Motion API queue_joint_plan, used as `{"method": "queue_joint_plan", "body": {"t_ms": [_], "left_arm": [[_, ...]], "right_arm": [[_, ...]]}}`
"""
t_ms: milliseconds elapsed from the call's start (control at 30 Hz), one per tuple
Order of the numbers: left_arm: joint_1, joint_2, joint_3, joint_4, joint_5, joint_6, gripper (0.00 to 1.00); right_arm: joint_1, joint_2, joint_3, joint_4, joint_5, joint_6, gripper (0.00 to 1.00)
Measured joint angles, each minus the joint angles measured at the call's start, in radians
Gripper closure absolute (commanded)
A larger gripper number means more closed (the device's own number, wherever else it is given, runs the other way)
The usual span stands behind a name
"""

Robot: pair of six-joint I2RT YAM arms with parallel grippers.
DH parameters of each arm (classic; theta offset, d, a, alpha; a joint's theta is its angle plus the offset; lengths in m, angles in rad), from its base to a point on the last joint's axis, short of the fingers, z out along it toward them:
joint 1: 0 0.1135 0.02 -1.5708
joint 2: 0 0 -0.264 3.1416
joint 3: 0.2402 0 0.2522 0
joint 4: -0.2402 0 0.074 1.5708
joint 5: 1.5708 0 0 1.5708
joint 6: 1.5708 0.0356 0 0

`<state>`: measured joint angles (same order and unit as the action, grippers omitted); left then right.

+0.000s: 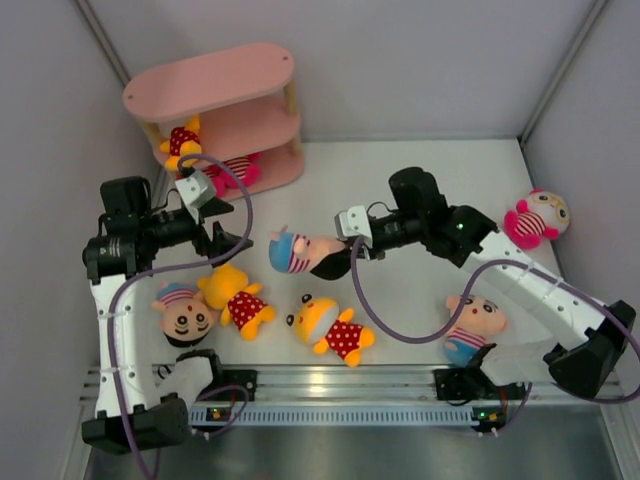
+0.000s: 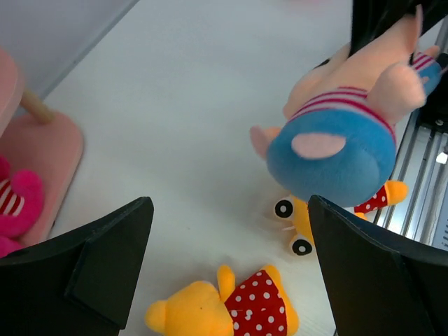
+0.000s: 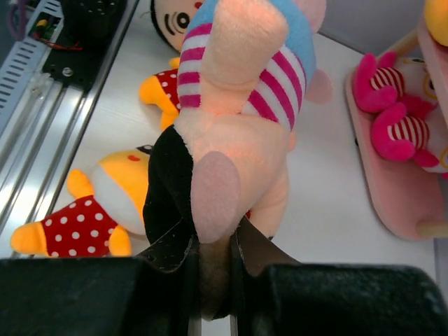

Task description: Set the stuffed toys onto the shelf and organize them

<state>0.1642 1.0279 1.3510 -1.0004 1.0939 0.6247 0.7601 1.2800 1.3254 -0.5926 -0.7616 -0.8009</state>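
My right gripper (image 1: 350, 250) is shut on the head of a boy doll (image 1: 300, 252) with a striped shirt and blue shorts, holding it above the table centre. In the right wrist view the jaws (image 3: 217, 280) pinch the doll's (image 3: 238, 91) head. My left gripper (image 1: 235, 228) is open and empty, just left of that doll and in front of the pink shelf (image 1: 215, 85). In the left wrist view it (image 2: 231, 273) hangs over a yellow bear (image 2: 231, 311). A yellow bear (image 1: 182, 142) and two pink dolls (image 1: 235, 170) sit in the shelf.
On the table lie a boy doll (image 1: 180, 312), two yellow bears (image 1: 238, 300) (image 1: 333, 328), another boy doll (image 1: 472, 325) near the right arm's base, and a pink doll (image 1: 535, 218) at the far right. Grey walls close in on both sides.
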Motion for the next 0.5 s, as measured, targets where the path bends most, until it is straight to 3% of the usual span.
{"method": "queue_joint_plan", "body": {"t_ms": [167,500], "left_arm": [[-0.045,-0.042,-0.006,-0.069,0.077,0.163,0.02],[-0.151,-0.053,-0.068,-0.234,0.029,0.487,0.02]], "right_arm": [[0.065,0.040,0.035,-0.061,0.028,-0.021,0.99],[0.105,0.113,0.155,-0.115,0.087,-0.051,0.99]]}}
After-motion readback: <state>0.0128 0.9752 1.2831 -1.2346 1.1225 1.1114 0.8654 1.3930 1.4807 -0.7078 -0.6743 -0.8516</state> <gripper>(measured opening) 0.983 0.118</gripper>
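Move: The boy doll, held by its head in the right gripper, has its middle about 5 cm back, 13 cm right and 5 cm below the open left gripper. From the right hand, the left gripper is some 20 cm left, 4 cm ahead and 4 cm higher. The yellow toy lies 1 cm back and 4 cm left of the left hand, the white-faced toy 10 cm back and 17 cm right, both roughly 28 cm down. Bring the open left gripper back about 5 cm and some 3 cm right, rising a touch before sinking 3 cm, and swing its fingers clockwise roughly 20 degrees to face the doll's blue trousers. Keep the right gripper shut on the head and, after a small dip back, ease the doll about 3 cm left towards the waiting jaws. ##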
